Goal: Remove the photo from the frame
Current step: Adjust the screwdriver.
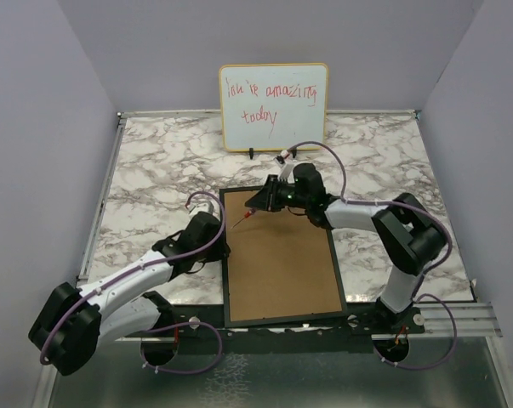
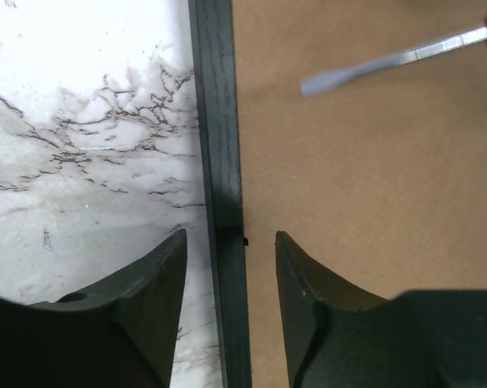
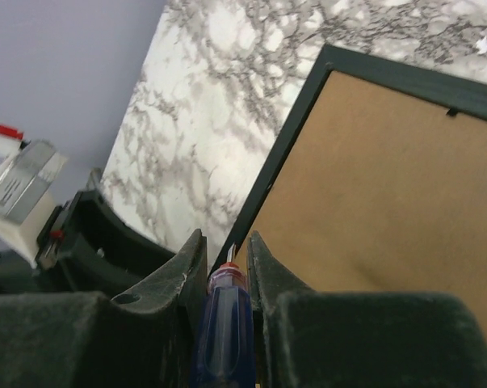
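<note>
The frame (image 1: 225,272) lies face down on the marble table, its brown back panel (image 1: 282,263) facing up. The photo is hidden under that panel. My left gripper (image 1: 223,246) stands open at the frame's left side. In the left wrist view its fingertips (image 2: 230,234) straddle the black rail (image 2: 219,121), one over the marble and one over the panel, with gaps on both sides. My right gripper (image 1: 262,204) is shut on a blue-handled screwdriver (image 3: 223,315). The blade (image 2: 388,65) hangs over the panel near the frame's far left corner.
A whiteboard (image 1: 273,106) with red handwriting stands at the back of the table. A small black tab (image 2: 245,240) sits on the rail's inner edge between my left fingers. Another tab (image 3: 452,111) shows on the frame's far rail. Grey walls close in both sides.
</note>
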Controlling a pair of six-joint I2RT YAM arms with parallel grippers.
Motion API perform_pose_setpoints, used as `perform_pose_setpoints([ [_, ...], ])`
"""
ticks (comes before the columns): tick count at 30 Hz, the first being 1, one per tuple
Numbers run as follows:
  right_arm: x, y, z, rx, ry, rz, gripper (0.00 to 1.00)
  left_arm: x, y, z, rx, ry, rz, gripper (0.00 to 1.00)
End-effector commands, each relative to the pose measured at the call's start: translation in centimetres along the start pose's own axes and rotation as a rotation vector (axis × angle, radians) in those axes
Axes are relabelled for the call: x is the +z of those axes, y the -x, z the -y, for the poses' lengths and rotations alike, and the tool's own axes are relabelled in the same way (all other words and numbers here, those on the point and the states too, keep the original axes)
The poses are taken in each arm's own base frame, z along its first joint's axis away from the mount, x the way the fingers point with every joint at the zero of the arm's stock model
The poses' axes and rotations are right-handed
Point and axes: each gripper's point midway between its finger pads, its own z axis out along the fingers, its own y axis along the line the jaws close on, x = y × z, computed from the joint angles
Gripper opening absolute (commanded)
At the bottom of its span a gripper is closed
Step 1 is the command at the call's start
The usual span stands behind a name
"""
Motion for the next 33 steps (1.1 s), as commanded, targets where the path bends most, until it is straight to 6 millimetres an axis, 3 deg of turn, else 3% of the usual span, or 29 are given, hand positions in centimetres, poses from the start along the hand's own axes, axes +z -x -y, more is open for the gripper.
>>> perform_pose_setpoints([
  [1, -3.4, 0.6, -2.5, -0.012, 0.011, 0.06, 0.01, -2.5, 3.0, 2.2, -0.006, -0.068, 0.085, 0.51],
  [7, -9.2, -0.9, -4.5, 0.01, -0.012, 0.083, 0.01, -6.8, 5.3, 5.0, -0.012, -0.235, 0.175, 0.71],
  [10, -12.1, -2.7, -5.0, 0.033, -0.013, 0.08, 0.01, -8.5, 5.8, 6.4, 0.022, -0.323, 0.196, 0.81],
  [17, -17.5, -5.2, -8.2, -0.015, 0.112, 0.112, 0.01, -10.4, 4.9, 11.1, 0.11, -0.567, 0.102, 0.86],
  [23, -19.6, -6.2, -11.1, -0.069, 0.23, 0.073, 0.01, -11.4, 3.1, 14.6, 0.098, -0.819, 0.012, 0.89],
  [33, -20.3, -6.4, -14.0, -0.093, 0.383, 0.024, 0.01, -13.2, 1.1, 17.2, 0.06, -1.022, -0.035, 0.92],
])
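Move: The left hand, free and poised just above the frame's left edge, has the screwdriver's middle about 9 cm ahead, 6 cm to its right and 3 cm higher. The right hand already grips that screwdriver, whose middle lies some 3 cm left, 2 cm back and 2 cm below. The brown backing board's middle is roughly 15 cm right and 1 cm back of the left hand, 2 cm lower; the frame's far left corner is about 17 cm ahead of the left hand and 1 cm left, also 2 cm lower. Back, right and up goes the right hand, about 19 cm back and 11 cm each for the others, carrying the screwdriver in an unchanged grip away from the frame's far left part. Meanwhile the left hand rises off the frame's left edge, then swings right and slightly back towards the screwdriver, fingers opening wide and turning from steeply down to point almost level to the right. ##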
